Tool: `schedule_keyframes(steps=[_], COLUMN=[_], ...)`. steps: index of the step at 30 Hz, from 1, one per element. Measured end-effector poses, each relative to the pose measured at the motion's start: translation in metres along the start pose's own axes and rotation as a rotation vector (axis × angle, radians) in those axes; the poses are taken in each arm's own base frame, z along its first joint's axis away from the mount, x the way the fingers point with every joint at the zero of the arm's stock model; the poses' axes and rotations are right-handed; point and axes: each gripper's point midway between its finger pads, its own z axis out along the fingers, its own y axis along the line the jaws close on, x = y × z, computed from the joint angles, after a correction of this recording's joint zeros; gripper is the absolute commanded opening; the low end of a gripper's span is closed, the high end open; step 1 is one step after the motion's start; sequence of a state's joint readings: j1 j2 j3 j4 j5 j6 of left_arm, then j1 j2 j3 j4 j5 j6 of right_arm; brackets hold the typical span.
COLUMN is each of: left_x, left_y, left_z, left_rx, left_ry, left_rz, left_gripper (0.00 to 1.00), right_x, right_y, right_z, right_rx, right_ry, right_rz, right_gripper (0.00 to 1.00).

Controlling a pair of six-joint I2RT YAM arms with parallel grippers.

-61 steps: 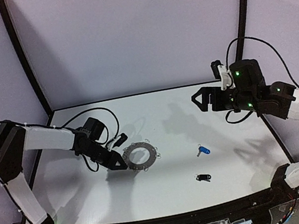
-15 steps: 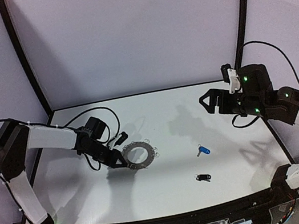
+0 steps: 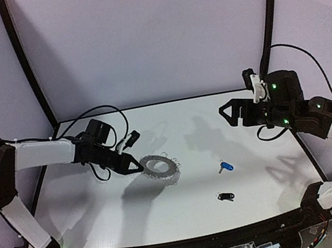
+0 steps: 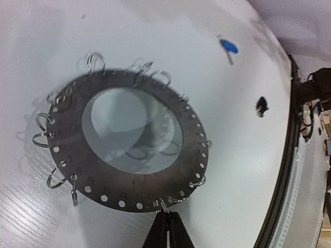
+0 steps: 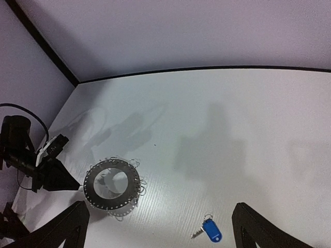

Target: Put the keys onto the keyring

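The keyring [image 3: 159,165], a flat dark grey ring fringed with thin wire loops, hangs tilted just above the white table [image 3: 173,129], and its shadow falls beneath it. My left gripper [image 3: 139,165] is shut on one wire loop at the ring's near edge. In the left wrist view the keyring [image 4: 192,155] fills the frame, and the gripper [image 4: 167,219] pinches the loop. To the right lie the blue-headed key [image 3: 226,166] and the black-headed key [image 3: 226,197]. My right gripper [image 3: 231,112] hovers open and empty, high above the blue key [image 5: 211,230].
A black rim [image 3: 174,241] borders the table's near edge, and black posts [image 3: 26,65] frame the pale back walls. Cables trail from both arms. The right wrist view also shows the keyring [image 5: 133,185] and my left gripper [image 5: 51,175].
My left gripper has shut on a wire loop, raised the keyring off the table and carried it slightly right. The right arm shifted only a little.
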State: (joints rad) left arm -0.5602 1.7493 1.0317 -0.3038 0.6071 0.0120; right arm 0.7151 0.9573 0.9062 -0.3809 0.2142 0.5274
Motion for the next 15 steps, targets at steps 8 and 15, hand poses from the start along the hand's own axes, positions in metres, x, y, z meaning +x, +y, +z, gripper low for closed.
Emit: schedule_keyframes(steps=[8, 15], left_x=[-0.062, -0.085], left_y=[-0.092, -0.173], left_z=[-0.057, -0.093], left_rx=[0.262, 0.474], left_ry=[-0.219, -0.292], left_rz=[0.223, 0.46], left_gripper=[0.01, 0.01], right_x=[0.006, 0.017], right_y=[0.045, 0.106], right_z=[-0.004, -0.019], right_rx=[-0.285, -0.647], right_ry=[-0.032, 0.0], right_rz=[-0.153, -0.334], right_gripper=[0.98, 0.93])
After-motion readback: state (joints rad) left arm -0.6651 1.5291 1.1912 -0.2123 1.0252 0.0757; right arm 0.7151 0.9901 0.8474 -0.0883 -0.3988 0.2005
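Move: The grey keyring is already pinched at its left edge by the left hand; its middle lies about 6 cm to that hand's right, and the open right gripper waits some 29 cm right and 20 cm above. From the right hand, the keyring is about 23 cm to the left and 22 cm below. The blue key lies nearly straight under the right hand, 26 cm down, and the black key roughly 10 cm nearer the base and 4 cm left. The keyring, kept in the left hand's closed fingers, is swung up fast by about 19 cm, also drifting right and back, while that wrist tips its fingers up towards level and turns clockwise. The wide-open right hand comes to meet it, going left some 8 cm, back and a little up, and turning about 35 degrees counter-clockwise, without touching it. ##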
